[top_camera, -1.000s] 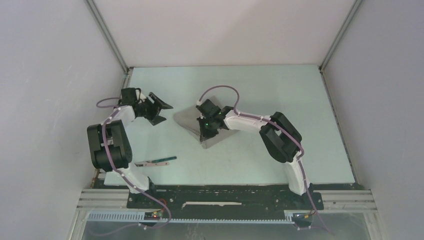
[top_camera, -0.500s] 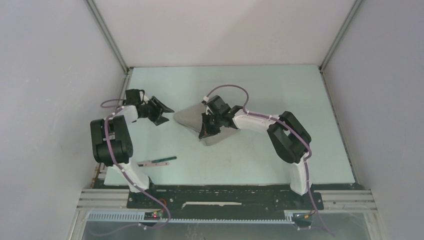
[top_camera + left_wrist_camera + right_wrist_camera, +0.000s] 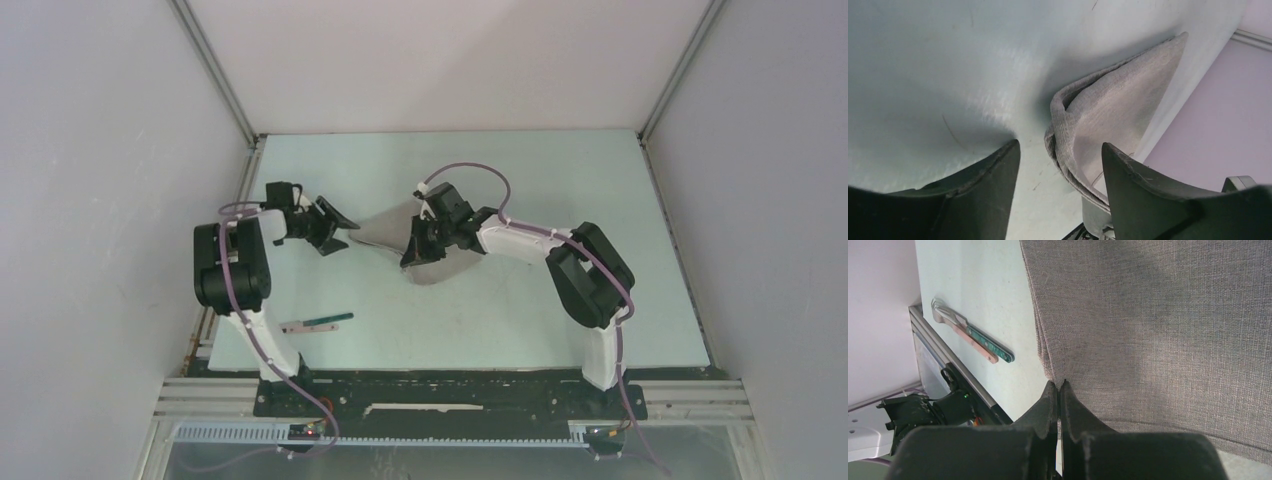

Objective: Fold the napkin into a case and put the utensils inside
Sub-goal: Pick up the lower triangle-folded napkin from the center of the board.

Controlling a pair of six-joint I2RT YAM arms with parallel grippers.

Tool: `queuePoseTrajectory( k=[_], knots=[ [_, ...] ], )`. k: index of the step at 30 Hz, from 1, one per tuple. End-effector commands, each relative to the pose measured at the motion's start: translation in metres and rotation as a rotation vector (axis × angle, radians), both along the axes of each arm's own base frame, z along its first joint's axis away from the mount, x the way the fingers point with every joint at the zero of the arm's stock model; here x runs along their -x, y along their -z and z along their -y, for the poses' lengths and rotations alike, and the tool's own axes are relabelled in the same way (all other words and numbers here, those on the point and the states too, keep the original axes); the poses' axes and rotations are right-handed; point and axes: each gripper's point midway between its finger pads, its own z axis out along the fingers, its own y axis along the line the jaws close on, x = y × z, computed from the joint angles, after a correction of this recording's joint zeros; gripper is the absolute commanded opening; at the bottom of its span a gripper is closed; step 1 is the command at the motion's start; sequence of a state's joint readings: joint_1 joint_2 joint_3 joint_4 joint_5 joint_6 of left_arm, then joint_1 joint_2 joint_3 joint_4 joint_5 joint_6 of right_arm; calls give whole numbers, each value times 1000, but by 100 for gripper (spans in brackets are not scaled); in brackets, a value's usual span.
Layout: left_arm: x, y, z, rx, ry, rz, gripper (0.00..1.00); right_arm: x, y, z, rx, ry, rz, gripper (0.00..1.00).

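Observation:
The light grey napkin point(image 3: 445, 268) lies folded into a pointed shape at mid-table, with its tip toward the left arm. My right gripper point(image 3: 413, 258) is shut on the napkin's near edge; in the right wrist view the gripper point(image 3: 1060, 384) pinches the cloth point(image 3: 1158, 330) at a layered fold. My left gripper point(image 3: 338, 228) stands open at the napkin's left tip. In the left wrist view the doubled corner point(image 3: 1108, 105) reaches in between the fingers, close to the right one, with the gripper point(image 3: 1060, 145) open around it. The utensils point(image 3: 318, 322) lie side by side near the left arm's base, seen as a fork and a green-handled piece point(image 3: 973, 337).
The pale green table point(image 3: 540, 180) is walled by white panels on three sides. A metal rail point(image 3: 450, 385) carrying both arm bases runs along the near edge. The utensils lie between the left arm and the napkin's near side.
The right gripper has lifted the napkin's edge. The left arm has lowered its open gripper at the napkin's left tip.

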State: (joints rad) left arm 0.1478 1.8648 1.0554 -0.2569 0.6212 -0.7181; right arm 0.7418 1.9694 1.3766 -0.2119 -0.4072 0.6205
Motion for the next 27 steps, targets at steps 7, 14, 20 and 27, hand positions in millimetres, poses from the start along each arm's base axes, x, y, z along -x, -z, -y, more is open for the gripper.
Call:
queuePoseTrajectory(
  k=[7, 14, 20, 27],
  knots=[
    [-20, -6, 11, 59, 29, 89, 48, -5, -31, -2, -79, 7, 42, 0],
    [-19, 0, 15, 66, 38, 73, 43, -7, -32, 0, -76, 12, 44, 0],
    [-20, -3, 14, 61, 39, 84, 28, -6, -33, 2, -73, 12, 48, 0],
    [-25, -24, 0, -92, 45, 131, 11, -2, -30, 6, -88, 13, 36, 0]
  ],
)
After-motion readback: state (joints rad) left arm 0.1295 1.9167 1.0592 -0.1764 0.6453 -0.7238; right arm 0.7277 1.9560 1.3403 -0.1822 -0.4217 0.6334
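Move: The napkin's left corner, raised and folded, stands at the left hand's open fingertips, about 1 cm ahead, 1 cm right and 1 cm below. From that hand, the napkin's middle is some 15 cm right and 1 cm back, and the utensils lie about 18 cm back, 7 cm left. From the right hand, already pinching the napkin's edge, that corner lies about 5 cm ahead, 10 cm left and 4 cm lower. Left hand eases about 1.5 cm forward-right and slightly down, pinching the napkin's left corner while right keeps hold. ##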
